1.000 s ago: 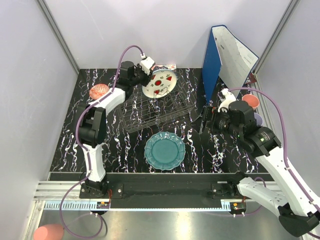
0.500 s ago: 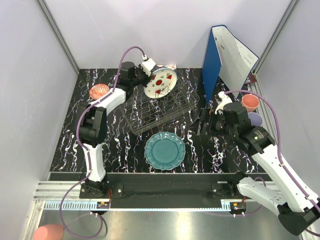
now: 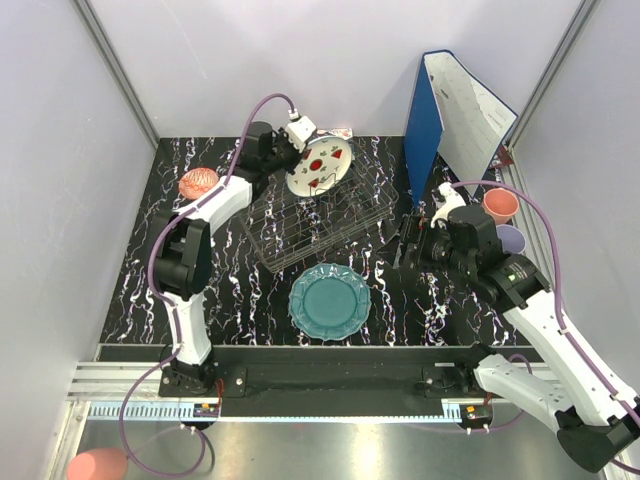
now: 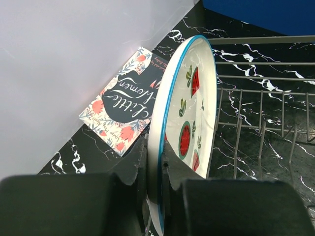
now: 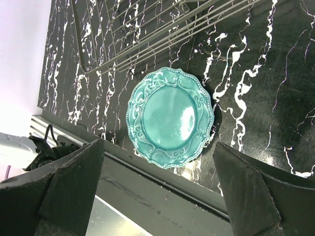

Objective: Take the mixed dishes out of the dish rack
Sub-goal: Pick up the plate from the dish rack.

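Note:
A white plate with red watermelon marks (image 3: 321, 165) (image 4: 189, 108) stands on edge at the far end of the grey wire dish rack (image 3: 318, 222) (image 4: 261, 123). My left gripper (image 3: 297, 140) (image 4: 153, 160) is shut on the plate's blue rim, one finger on each face. The teal scalloped plate (image 3: 329, 302) (image 5: 170, 118) lies flat on the table in front of the rack (image 5: 142, 39). My right gripper (image 3: 410, 248) (image 5: 157, 164) hovers open to the right of the teal plate, holding nothing. A pink cup (image 3: 500, 203) and a lilac cup (image 3: 513, 238) stand at the right edge.
A blue binder (image 3: 428, 120) stands open at the back right. A patterned book (image 3: 342, 133) (image 4: 123, 110) lies against the back wall behind the plate. A pink brain-shaped object (image 3: 198, 182) sits at the back left. The black rail (image 5: 162, 196) runs along the near table edge.
The left gripper closed onto the watermelon plate's rim and tipped it slightly up and back. The right arm shifted only slightly, then held still.

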`<state>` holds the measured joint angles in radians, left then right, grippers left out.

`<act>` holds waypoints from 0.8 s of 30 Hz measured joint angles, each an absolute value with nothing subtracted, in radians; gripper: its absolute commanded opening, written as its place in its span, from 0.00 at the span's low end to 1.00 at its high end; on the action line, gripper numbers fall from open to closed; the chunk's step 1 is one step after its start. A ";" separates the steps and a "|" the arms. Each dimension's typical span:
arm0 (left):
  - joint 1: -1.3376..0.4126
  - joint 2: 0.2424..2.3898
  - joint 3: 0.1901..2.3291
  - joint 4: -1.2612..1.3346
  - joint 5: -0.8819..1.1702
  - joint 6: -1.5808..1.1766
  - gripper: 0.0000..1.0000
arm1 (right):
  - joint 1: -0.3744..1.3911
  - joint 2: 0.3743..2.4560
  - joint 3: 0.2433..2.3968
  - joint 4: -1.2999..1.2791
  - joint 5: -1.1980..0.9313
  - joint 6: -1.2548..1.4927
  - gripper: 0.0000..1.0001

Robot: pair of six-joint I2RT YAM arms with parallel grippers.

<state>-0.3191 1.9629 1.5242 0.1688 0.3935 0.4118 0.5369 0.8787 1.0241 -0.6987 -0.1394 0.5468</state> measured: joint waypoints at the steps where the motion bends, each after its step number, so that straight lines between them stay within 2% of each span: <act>1: -0.319 1.958 1.524 0.165 0.389 0.411 0.00 | 0.537 0.876 1.022 -0.698 -0.139 0.548 1.00; 18: -0.339 1.802 1.554 0.179 0.352 0.335 0.00 | 0.537 0.822 1.000 -0.692 -0.140 0.574 1.00; 24: -0.360 1.775 1.674 0.039 0.197 0.130 0.00 | 0.537 0.827 1.012 -0.693 -0.113 0.582 1.00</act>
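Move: The watermelon-patterned plate is already pinched by its upper left rim in the left hand. Its middle is about 4 cm to the right and 4 cm below, neither ahead nor back. The dish rack's middle is roughly 9 cm back, 4 cm right and 9 cm down; the book lies some 12 cm ahead, 4 cm right and 12 cm down. The teal plate lies about 33 cm back, 6 cm right and 12 cm down. From the right hand, the patterned plate is some 28 cm ahead, 14 cm left and 8 cm lower. Keeping its shut grip on the patterned plate's rim, the left hand lifts almost straight up by about 14 cm, slowly at first and then quickly, drawing the plate up and out of the rack's wires. Over the last part of the rise the wrist rolls its left side down and swings a little counter-clockwise, some 20 degrees in all, while the fingers stay closed. ##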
